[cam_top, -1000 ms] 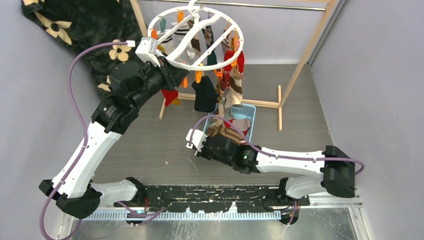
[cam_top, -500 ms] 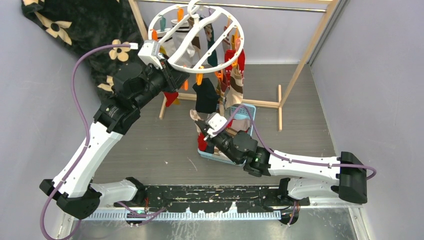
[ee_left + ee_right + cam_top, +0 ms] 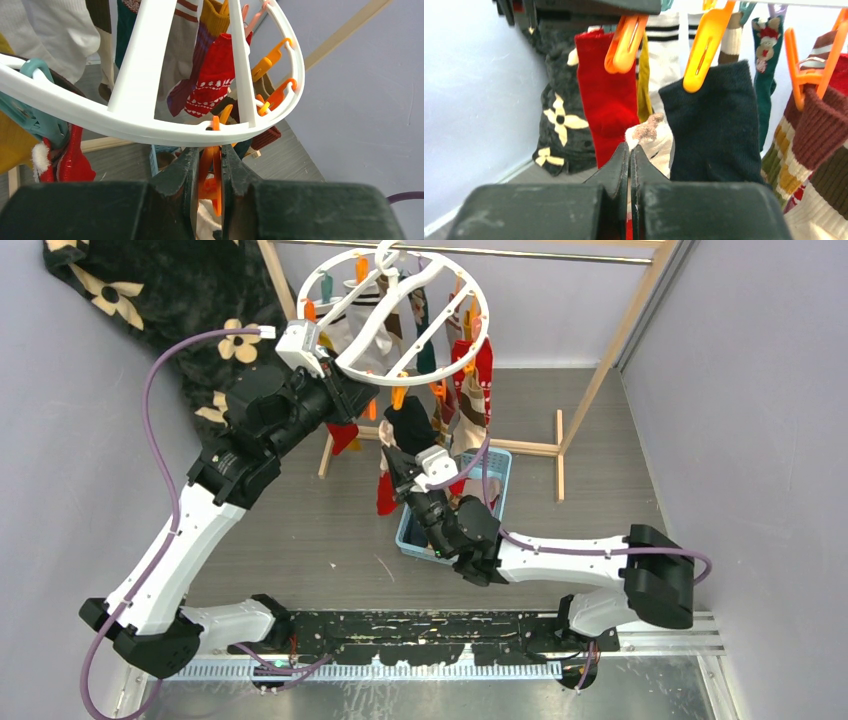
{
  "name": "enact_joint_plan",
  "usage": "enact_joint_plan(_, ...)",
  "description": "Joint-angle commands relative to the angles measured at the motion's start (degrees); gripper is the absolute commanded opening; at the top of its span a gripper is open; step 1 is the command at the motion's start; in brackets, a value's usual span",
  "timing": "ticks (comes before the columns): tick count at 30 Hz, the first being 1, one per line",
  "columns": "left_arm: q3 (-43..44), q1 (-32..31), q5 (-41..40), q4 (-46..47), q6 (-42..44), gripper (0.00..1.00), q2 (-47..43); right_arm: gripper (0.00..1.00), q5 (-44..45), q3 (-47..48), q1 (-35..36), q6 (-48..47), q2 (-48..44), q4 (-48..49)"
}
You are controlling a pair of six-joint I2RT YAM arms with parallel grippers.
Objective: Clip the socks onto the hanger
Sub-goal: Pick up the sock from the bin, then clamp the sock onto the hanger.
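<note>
The white ring hanger [image 3: 352, 366] hangs from the rack bar with several socks clipped to it; its rim [image 3: 150, 132] crosses the left wrist view. My left gripper [image 3: 365, 390] is just under the rim, shut [image 3: 210, 150] on a dangling orange clip [image 3: 216, 167]. My right gripper [image 3: 398, 468] is raised below the hanger's near edge, shut [image 3: 630, 147] on a cream and red sock [image 3: 651, 132] whose red end hangs down [image 3: 386, 498]. A black sock [image 3: 714, 125] on an orange clip and a red sock [image 3: 606, 115] on a teal clip hang right behind it.
A light blue basket [image 3: 497, 462] with more socks sits on the floor under the hanger. The wooden rack frame [image 3: 620, 330] stands behind. A black flowered blanket [image 3: 160, 300] hangs at the back left. Grey walls close in on both sides.
My right gripper has risen from over the basket toward the hanger's near edge, carrying the sock. The left gripper shifted a little with the ring early on, then held still.
</note>
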Motion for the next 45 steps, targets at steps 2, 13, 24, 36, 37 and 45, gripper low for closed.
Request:
enact_joint_plan(2,0.18,0.01,-0.12,-0.33,-1.41,0.12,0.21,0.01,3.39,6.05,0.16,-2.59,4.2,12.96)
enact_joint_plan(13,0.19,0.02,-2.04,-0.27,-1.54,0.12,0.27,0.01,3.12,10.02,0.17,-2.93,9.05,17.71)
enact_joint_plan(24,-0.48,0.04,-2.58,0.29,-1.53,0.12,-0.25,0.01,1.9,10.99,0.15,-1.9,9.75,18.05)
enact_joint_plan(36,-0.74,0.01,-3.0,0.42,-1.6,0.12,-0.52,0.01,0.53,11.75,0.14,-0.73,10.04,18.2)
enact_joint_plan(37,-0.74,0.01,-2.94,0.43,-1.58,0.12,-0.51,0.01,0.44,11.83,0.12,-0.7,10.16,18.31)
enact_joint_plan(45,-0.74,0.01,-2.65,0.41,-1.44,0.12,-0.62,0.01,-0.01,14.15,0.16,-1.24,11.58,16.86)
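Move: The right hand already holds the beige sock with the red end by its brown-eared top. The orange clip that sock goes to lies about 8 cm above this hand, 3 cm ahead and 2 cm to its left. The dark hanging sock is some 5 cm ahead, 4 cm right and 3 cm up; the red hanging sock about 6 cm ahead, 7 cm left and 4 cm up. From the left gripper, already on the clip, the clip's middle sits straight below by roughly 3 cm. Raise the right gripper about 5 cm with a leftward shift of half that, bringing the pinched top of the beige sock up to the clip under the left fingers. Go briskly at first, then creep, rolling the hand's left side up some 10 degrees and keeping the fingers shut. Hold the clip in the left gripper with its squeeze unchanged. ##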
